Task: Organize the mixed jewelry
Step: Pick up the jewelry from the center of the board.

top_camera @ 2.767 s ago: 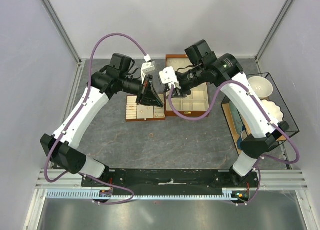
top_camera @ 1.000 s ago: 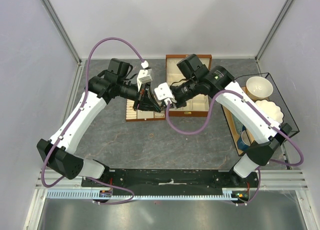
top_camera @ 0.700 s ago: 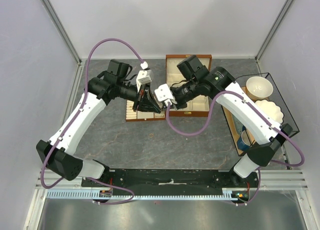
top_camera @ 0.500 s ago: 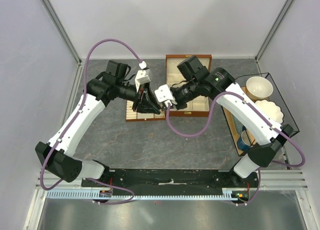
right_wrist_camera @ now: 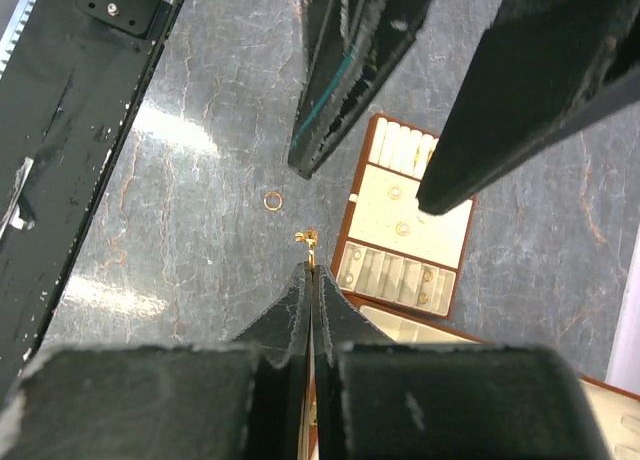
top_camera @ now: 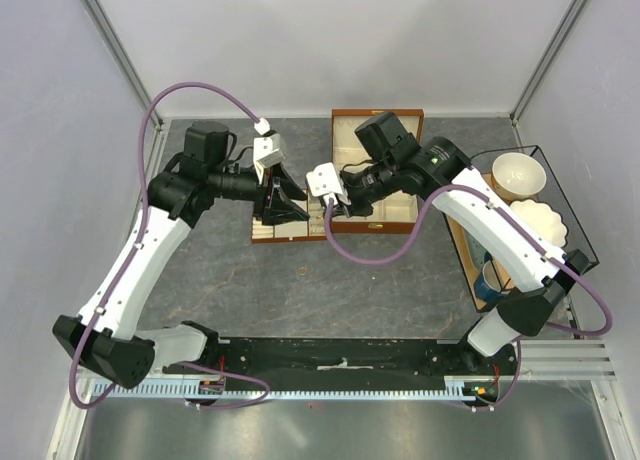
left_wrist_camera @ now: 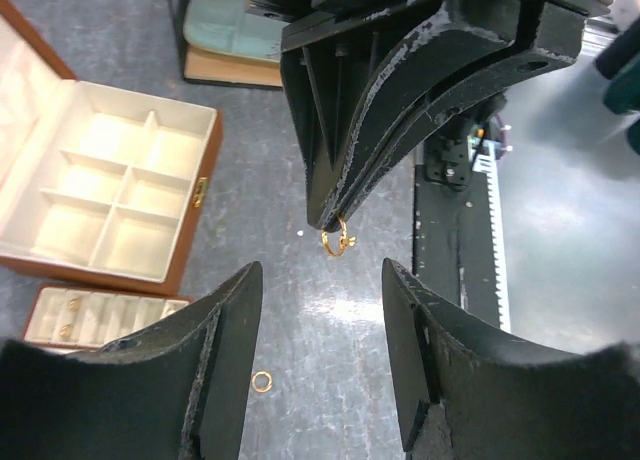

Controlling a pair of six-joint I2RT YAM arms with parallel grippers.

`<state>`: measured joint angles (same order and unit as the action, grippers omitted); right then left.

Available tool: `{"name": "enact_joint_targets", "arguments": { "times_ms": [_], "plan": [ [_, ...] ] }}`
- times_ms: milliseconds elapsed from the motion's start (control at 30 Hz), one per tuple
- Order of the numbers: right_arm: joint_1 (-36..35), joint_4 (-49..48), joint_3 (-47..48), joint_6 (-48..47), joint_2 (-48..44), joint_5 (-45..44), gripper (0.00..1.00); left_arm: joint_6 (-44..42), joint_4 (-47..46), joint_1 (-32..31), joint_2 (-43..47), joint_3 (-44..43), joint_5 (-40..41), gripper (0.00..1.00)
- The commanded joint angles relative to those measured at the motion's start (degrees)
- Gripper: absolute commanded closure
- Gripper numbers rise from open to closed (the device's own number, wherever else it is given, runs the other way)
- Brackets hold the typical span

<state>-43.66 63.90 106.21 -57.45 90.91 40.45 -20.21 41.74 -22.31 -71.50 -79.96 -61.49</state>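
Note:
A small gold hoop earring hangs from the tips of my right gripper, which is shut on it above the grey table. The left wrist view shows the same earring under the right fingertips. My left gripper is open and empty, facing the right one a short way off. A loose gold ring lies on the table below, also visible as the ring between my left fingers. From above, the left gripper hovers over the cream slotted tray, with the right gripper beside it.
The open wooden box with cream compartments stands right of the tray, which holds several small gold pieces. A black wire rack at the right edge holds a white bowl and other dishes.
The right gripper closed on the earring. The left gripper opened, let it go and drew back to the left, away from the right fingertips.

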Motion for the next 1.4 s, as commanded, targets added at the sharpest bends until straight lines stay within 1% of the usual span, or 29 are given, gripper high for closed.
{"name": "enact_joint_targets", "arguments": {
  "times_ms": [0, 67, 100, 200, 333, 433, 533, 567, 767, 900, 1300, 1367],
  "plan": [
    [-0.3, -3.0, 2.2, 6.9, 0.2, -1.2, 1.0, 0.5, -2.2, -0.2, 3.9, 0.4, 7.9, 0.43],
    [-0.3, -4.6, 2.5, 9.1, 0.7, -1.2, 1.0, 0.8, -3.4, -1.0, 5.3, 1.8, 11.1, 0.45],
    [-0.3, -5.2, 2.5, 11.1, 0.8, -1.2, 1.0, 1.0, -5.2, -1.6, 6.7, 2.6, 14.4, 0.46],
    [-0.3, -7.6, 2.9, 14.4, 1.0, -1.2, 1.0, 0.7, -7.7, -4.1, 8.2, 6.0, 18.2, 0.47],
    [-0.3, -9.8, 3.3, 17.5, 1.8, -1.6, 1.0, -0.3, -7.5, -5.6, 7.6, 6.2, 19.3, 0.48],
    [-0.4, -10.6, 3.3, 18.3, 2.2, -1.9, 1.0, -0.8, -7.6, -6.3, 7.3, 6.3, 20.4, 0.5],
    [-0.4, -11.0, 3.3, 18.6, 2.2, -1.9, 1.0, -1.4, -8.7, -6.8, 8.0, 7.0, 21.9, 0.52],
    [-0.3, -11.2, 3.2, 19.0, 2.1, -1.5, 1.0, -1.5, -8.9, -6.9, 8.2, 7.1, 22.3, 0.54],
    [-0.3, -11.5, 2.9, 19.1, 2.1, -1.4, 1.0, -1.5, -8.9, -6.9, 8.1, 7.0, 22.2, 0.69],
    [-0.3, -11.6, 2.5, 19.0, 1.7, -1.5, 1.0, -1.6, -8.9, -6.9, 8.2, 6.8, 22.1, 0.73],
    [-0.3, -11.4, 1.3, 18.7, 1.4, -2.7, 1.0, -1.8, -8.0, -6.9, 9.4, 6.0, 21.2, 0.74],
    [-0.2, -11.4, 1.1, 18.6, 1.2, -3.2, 1.0, -2.0, -7.5, -6.9, 9.5, 5.8, 21.2, 0.73]
  ]
}}
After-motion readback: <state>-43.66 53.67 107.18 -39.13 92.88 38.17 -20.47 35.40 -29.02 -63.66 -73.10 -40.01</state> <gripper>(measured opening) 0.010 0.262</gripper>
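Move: The gold jewelry I am about to take in my left hand is pinched in my right fingertips. It lies about 3 cm to the right of my left hand point, 3 cm lower and 1 cm back. My left fingertips, where my right hand brings the jewelry, are some 4 cm left, 1 cm ahead and 2 cm above that hand. From my left hand, roughly 30 cm below, the board is 9 cm ahead, 5 cm left, the open box 13 cm ahead, 13 cm right, and the loose ring 3 cm back, 3 cm left. I bring both hands together for a handover. My right hand, still pinching the jewelry, carries it left and forward and a little up, about 3 cm in all, turning some 10 degrees clockwise. My left hand rises slightly, then sinks to about 1.5 cm lower and edges forward, turning counter-clockwise. Its fingers close to about half their gap around the jewelry and stop short of shutting. ##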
